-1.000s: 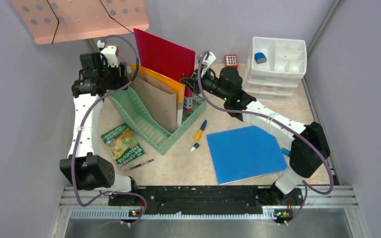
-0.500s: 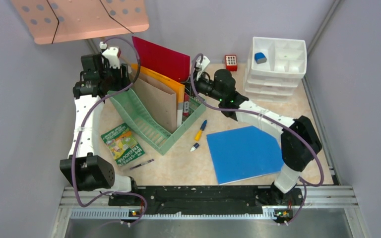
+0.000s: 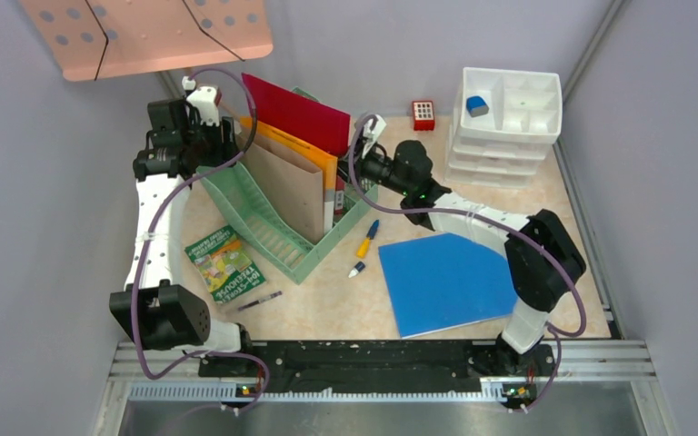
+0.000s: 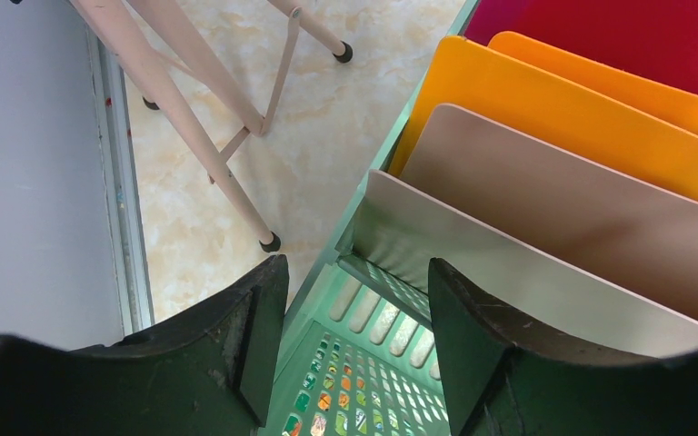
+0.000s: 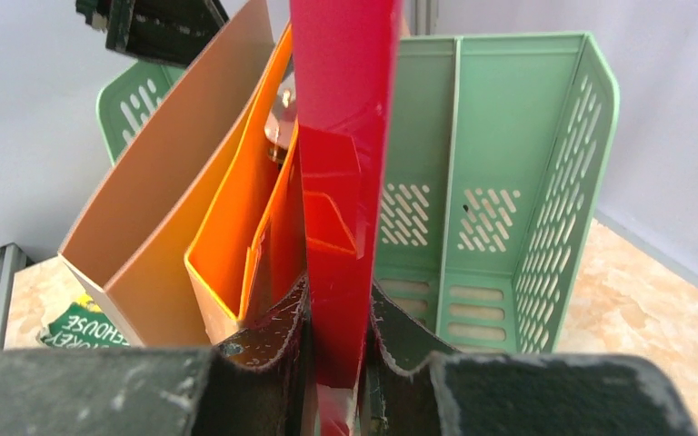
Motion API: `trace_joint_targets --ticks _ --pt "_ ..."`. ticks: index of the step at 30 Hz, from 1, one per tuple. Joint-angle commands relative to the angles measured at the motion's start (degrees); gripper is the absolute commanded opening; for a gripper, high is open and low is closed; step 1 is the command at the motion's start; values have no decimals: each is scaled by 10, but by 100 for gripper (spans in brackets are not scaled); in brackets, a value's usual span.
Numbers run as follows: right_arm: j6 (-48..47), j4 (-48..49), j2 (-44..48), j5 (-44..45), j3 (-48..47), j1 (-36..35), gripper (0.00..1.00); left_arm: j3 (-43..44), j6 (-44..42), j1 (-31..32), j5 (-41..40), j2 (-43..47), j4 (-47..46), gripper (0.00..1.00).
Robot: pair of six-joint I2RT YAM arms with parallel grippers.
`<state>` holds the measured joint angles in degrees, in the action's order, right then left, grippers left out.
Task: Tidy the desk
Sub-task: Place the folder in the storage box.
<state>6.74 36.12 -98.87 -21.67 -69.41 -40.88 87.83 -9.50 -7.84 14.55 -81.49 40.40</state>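
On the beige marble desk stands a green file rack with a brown folder and an orange folder in it. My right gripper is shut on the near edge of a red folder, which stands upright in the rack behind the orange one. The right wrist view shows the red folder pinched between both pads. My left gripper is open at the rack's far left end. There its fingers straddle the rack's side wall without clamping it.
A blue folder lies flat at the front right. A green booklet, a yellow-blue pen, a small marker and a dark pen lie loose. A white drawer unit and red box stand at the back. The pink stand plate overhangs the back left.
My right arm has come down and toward the rack, lowering the red folder deeper into it. The left arm has hardly moved.
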Motion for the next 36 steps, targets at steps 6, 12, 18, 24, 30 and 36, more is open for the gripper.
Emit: trace_joint_targets --ticks 6,12,18,24,30,36 --pt "-31 81 24 28 57 -6 0 -5 -1 -2 20 -2 87 62" --pt "-16 69 25 40 72 -8 0 1 -2 -3 21 -2 85 63" --pt "-25 47 13 51 72 -18 11 -5 -7 -2 22 5 80 63" --pt "-25 11 11 52 59 -18 25 -14 -14 -2 19 13 68 64" --pt "-30 -34 30 63 52 -19 48 -15 -21 -2 15 19 63 65" --pt "-56 -116 93 92 46 -4 67 8 -23 -2 9 32 72 69"
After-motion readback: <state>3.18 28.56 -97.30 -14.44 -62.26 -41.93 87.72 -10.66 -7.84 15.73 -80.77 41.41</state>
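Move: The red folder is already pinched by its near edge in the right hand, above the storage box. The box's middle lies about 14 cm left, 3 cm back and some 20 cm below that hand. The orange folder stands in it about 10 cm to the hand's left, level with it fore and aft, with the brown folder roughly 13 cm left and 5 cm back. From the left hand, the box's middle is about 6 cm back, 8 cm right and 20 cm down. The red folder is lowered into the storage box on the right-hand side of the orange folder: the right hand sinks about 5 cm with its grip kept and a slight drift right. Then its fingers open wide and let go of the edge while the hand goes down another 3 cm or so, fingertips tipping down some 10 degrees. ##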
